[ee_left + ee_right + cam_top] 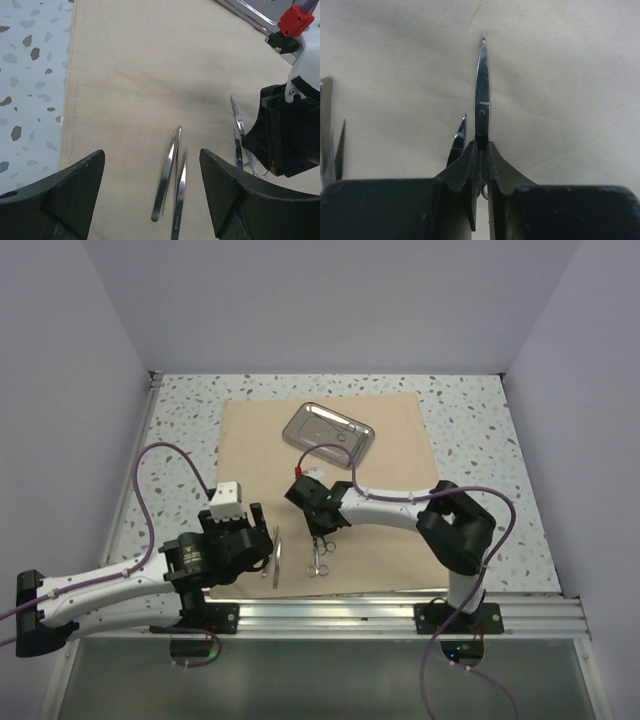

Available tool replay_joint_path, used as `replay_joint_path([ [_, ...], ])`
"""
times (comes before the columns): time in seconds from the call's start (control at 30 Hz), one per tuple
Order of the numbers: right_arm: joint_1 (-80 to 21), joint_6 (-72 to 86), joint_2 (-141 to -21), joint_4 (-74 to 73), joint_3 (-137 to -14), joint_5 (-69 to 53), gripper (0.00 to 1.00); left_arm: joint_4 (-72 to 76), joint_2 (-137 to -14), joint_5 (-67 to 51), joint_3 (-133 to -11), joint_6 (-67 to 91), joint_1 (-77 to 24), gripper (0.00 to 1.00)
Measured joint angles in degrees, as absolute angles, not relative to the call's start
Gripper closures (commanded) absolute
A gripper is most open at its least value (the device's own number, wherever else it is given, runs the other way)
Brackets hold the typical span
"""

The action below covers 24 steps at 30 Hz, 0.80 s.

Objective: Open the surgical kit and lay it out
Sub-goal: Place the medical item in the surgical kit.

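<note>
The beige cloth wrap lies spread flat, with the shiny steel tray at its far edge. My right gripper is shut on slim scissors, whose blade points out past the fingertips low over the cloth. A second curved instrument lies just left of them. Both ringed instruments show below the gripper in the top view. Two tweezers lie side by side on the cloth between my left gripper's open fingers. That gripper is empty.
The right gripper's black body sits close to the right of my left gripper, with the scissors blade beside it. Speckled tabletop borders the cloth on the left. White walls surround the table; a metal rail runs along the near edge.
</note>
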State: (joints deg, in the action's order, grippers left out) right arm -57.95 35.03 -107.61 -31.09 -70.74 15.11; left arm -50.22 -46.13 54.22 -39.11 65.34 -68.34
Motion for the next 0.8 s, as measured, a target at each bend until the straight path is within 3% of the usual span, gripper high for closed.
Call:
replay_joint_path([
  [0.67,-61.2,42.7,-101.0,-29.8,-62.2,15.5,1.00,-50.3,-47.6,54.2,-38.7,65.5,-68.3,0.19],
  [0.73,-61.2,42.7,-99.7,-30.7,-61.1,15.5,0.68,-50.5,-48.6,54.3,-38.7,65.6,-68.3,0.18],
  [0.77,-61.2,42.7,-99.2,-30.9,-60.8,15.4,0.30,-50.5,-49.2,54.4,-38.7,65.9,-68.3,0.17],
  [0.8,-61.2,42.5,-98.9,-31.1,-60.7,15.3,0.21,-50.6,-49.7,54.5,-38.7,66.0,-68.3,0.16],
])
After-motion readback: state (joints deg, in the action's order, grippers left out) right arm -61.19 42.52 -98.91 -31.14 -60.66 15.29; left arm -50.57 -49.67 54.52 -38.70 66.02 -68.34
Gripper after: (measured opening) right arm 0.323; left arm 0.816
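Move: The right hand holds the second scissors low over the cloth; the spot where they go is about 4 cm back and 2 cm to its right, about 1 cm below. The first scissors lie some 5 cm back and 2 cm to its left, the tweezers 7 cm back and 13 cm left, both about 1 cm down, and the tray some 25 cm straight ahead. From the left hand the spot is about 23 cm right, 2 cm ahead and 14 cm below. Keeping low over the cloth without rising or sinking, the right hand draws the pinched scissors back about 4 cm towards its own base, first edging about 1 cm left towards the first scissors, then swinging nearly 4 cm right, away from the tweezers. Right at the end, with the wrist barely turned, its fingers open to about a third and let go of the scissors' shank, staying low on either side of it. ##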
